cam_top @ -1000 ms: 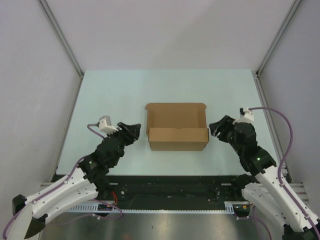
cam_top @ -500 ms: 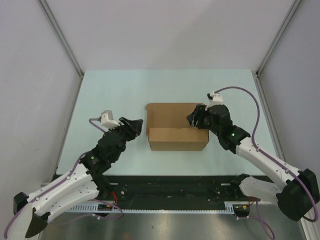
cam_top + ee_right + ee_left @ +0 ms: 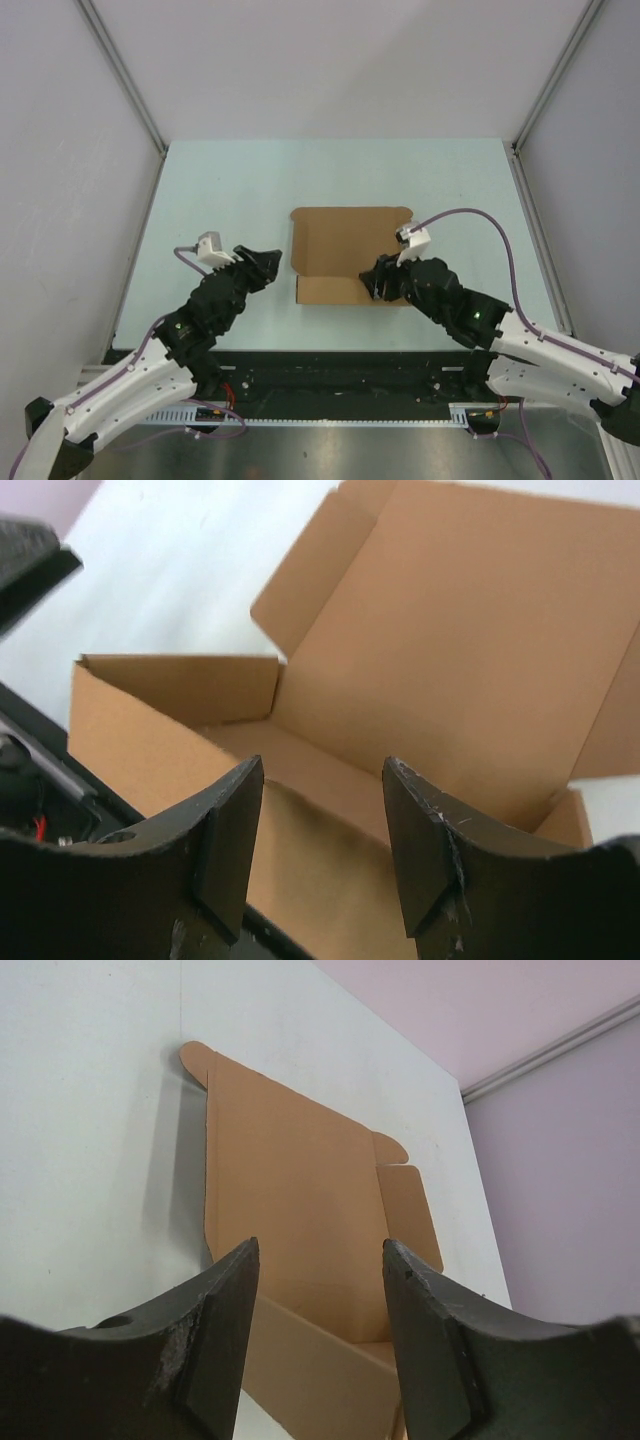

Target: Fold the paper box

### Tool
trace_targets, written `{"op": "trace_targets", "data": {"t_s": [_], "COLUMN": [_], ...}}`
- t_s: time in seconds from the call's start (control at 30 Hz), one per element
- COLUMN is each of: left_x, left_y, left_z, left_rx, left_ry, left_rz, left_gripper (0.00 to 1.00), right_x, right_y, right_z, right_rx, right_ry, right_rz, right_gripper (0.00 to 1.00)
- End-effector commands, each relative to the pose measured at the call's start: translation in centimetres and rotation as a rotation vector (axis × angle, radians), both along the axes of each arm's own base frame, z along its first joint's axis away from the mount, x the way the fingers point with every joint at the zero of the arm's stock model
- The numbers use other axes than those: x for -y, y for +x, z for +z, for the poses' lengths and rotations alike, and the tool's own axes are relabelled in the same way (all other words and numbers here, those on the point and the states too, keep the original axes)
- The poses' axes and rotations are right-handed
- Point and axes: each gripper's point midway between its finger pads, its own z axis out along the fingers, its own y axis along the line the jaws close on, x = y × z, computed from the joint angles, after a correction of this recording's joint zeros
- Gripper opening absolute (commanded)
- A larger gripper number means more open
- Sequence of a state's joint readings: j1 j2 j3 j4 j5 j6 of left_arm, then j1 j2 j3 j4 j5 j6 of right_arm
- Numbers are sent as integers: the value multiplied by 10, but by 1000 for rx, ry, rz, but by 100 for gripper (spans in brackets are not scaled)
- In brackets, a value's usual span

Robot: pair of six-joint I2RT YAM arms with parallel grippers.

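Note:
The paper box (image 3: 340, 240) is brown cardboard in the middle of the table, a shallow open tray with its lid lying flat behind it. My left gripper (image 3: 272, 262) is open and empty just left of the box's front left corner, apart from it. Its wrist view looks along the box (image 3: 300, 1200) between the fingers (image 3: 222, 1330). My right gripper (image 3: 372, 283) is open at the front wall, a little right of its middle. In the right wrist view the front wall's top edge (image 3: 320, 810) lies between the open fingers (image 3: 420, 850), with the box interior (image 3: 450, 640) beyond.
The pale table (image 3: 220, 190) is walled in by white panels and metal posts left (image 3: 120, 75) and right (image 3: 560, 75). A black rail with cables (image 3: 330, 385) runs along the near edge between the arm bases.
My right arm swung from the box's right side over it to the front wall a little right of its middle. The front wall now looks shorter from above. The left arm barely moved.

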State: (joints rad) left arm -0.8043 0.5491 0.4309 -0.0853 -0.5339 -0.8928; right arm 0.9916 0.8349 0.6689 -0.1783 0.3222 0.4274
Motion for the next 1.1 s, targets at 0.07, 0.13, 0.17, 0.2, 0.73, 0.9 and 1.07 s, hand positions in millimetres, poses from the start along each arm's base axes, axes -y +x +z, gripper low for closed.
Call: {"op": "trace_targets", "data": {"t_s": [0.07, 0.13, 0.17, 0.2, 0.73, 0.9, 1.07], "left_x": [0, -2, -2, -2, 2, 8, 6], "left_y": [-6, -7, -8, -8, -17, -20, -18], "left_z": [-10, -14, -13, -15, -52, -61, -72], "left_rx": [-33, -42, -41, -45, -119, -139, -161], "left_ry": [-8, -5, -10, -9, -8, -13, -17], "left_rz": [-17, -16, -17, -17, -50, -78, -56], "left_gripper": [57, 57, 57, 57, 57, 57, 57], "right_x": [16, 16, 18, 18, 13, 13, 16], "right_y": [-32, -44, -48, -51, -52, -33, -12], "right_z": [-52, -58, -67, -71, -146, -160, -166], "right_rx": [-77, -67, -82, -85, -110, -125, -151], "right_ry": [-93, -112, -121, -127, -337, -378, -402], "right_rz": [-39, -27, -31, -28, -57, -114, -160], "right_gripper": [56, 56, 56, 56, 57, 56, 56]}}
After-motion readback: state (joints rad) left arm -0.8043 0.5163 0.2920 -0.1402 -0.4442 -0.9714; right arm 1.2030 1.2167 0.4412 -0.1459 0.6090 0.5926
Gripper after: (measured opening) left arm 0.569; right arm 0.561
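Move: The raised near panel of the box is right at the right hand's fingers: its middle is about level fore and aft, roughly 5 cm to the left and 8 cm lower. The open lid lies beyond the panel, its middle some 17 cm ahead, 5 cm left and 18 cm down. From the left hand, that panel's middle is about 17 cm to the right, 4 cm back and 8 cm lower. Bearing on the raised near panel with half-open fingers, the right hand sweeps back some 6 cm while sinking, then keeps going down into the opened box and eases forward, about 18 cm lower in all. Its wrist rolls left side down nearly 30 degrees. The left hand sinks about 7 cm beside the box, tipping slightly down, fingers unchanged. ##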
